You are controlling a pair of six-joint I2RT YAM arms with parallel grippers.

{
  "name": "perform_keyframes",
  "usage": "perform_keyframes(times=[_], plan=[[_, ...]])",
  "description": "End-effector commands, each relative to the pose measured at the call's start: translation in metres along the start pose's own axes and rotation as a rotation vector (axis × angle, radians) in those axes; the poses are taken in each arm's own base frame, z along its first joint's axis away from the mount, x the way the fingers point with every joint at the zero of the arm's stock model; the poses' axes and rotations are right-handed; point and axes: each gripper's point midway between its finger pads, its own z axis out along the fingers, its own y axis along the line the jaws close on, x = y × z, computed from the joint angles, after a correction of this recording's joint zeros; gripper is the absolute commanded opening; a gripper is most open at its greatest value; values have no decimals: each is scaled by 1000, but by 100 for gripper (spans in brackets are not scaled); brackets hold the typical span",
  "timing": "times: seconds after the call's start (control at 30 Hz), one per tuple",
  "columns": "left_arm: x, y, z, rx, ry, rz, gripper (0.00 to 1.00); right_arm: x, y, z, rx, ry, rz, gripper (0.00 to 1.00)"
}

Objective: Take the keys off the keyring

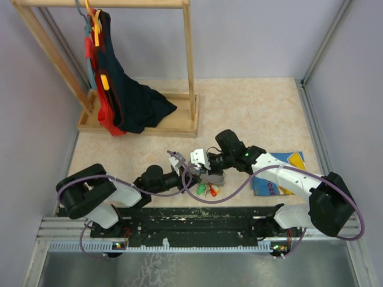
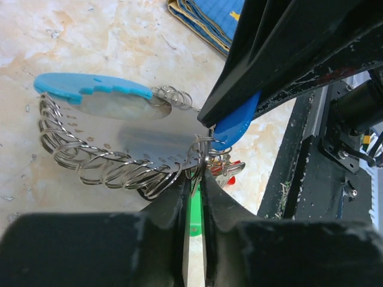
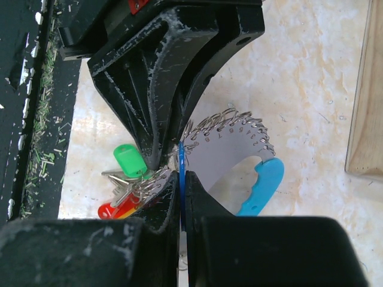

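The keyring [image 3: 227, 152] is a numbered metal plate edged with small wire rings, with a light-blue grip [image 3: 266, 179]; it stands on edge above the table between both grippers [image 1: 209, 176]. My right gripper [image 3: 181, 173] is shut on the thin blue key [image 3: 181, 158], whose head also shows in the left wrist view [image 2: 236, 125]. My left gripper [image 2: 196, 170] comes from the opposite side, its tips pinched on a wire ring at the plate's edge [image 2: 149, 140]. The green key [image 3: 130, 160] and the red key [image 3: 111, 209] hang from that cluster and rest on the table.
A blue picture book [image 1: 281, 173] lies on the table under the right arm. A wooden clothes rack [image 1: 190, 72] with hanging garments stands at the back left. The black base rail [image 1: 191, 218] runs along the near edge, close in front of the keys.
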Motion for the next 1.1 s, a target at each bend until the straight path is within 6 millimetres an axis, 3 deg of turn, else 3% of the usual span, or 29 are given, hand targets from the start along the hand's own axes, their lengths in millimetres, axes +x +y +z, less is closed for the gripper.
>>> perform_keyframes(times=[0.0, 0.13, 0.43, 0.73, 1.07], plan=[[1, 2, 6, -29, 4, -76, 10, -38, -19, -14, 52, -104, -81, 0], [3, -1, 3, -22, 19, -95, 0, -38, -19, -14, 53, -102, -81, 0], [0, -14, -9, 1, 77, -126, 0, -34, -23, -14, 73, -86, -80, 0], [-11, -33, -4, 41, 119, -271, 0, -36, -14, -12, 30, -105, -85, 0], [-33, -26, -13, -48, 59, -489, 0, -34, -13, -12, 26, -99, -93, 3]])
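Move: The half-open left fingers point to the right at a small metal key, about 1 cm to the hand's right and level with it. The key is by the blue tag pinched in the right fingers, which is some 2 cm to the left hand's right and 1 cm above. The green key lies about 4 cm back, 2 cm right and 6 cm below, the grey plate roughly 2 cm ahead, 7 cm right and 6 cm below. From the right hand the small key is about 1 cm to the left and 1 cm down. The left fingers shut at once, pinching the small key beside the blue tag, and with the grip kept the hand draws back about 2 cm towards the robot, then lifts, ending some 2.5 cm higher. As it pulls, the left wrist rolls about 20 degrees, its forward side tipping down, while the right hand stays in place and keeps the blue tag pinched. ##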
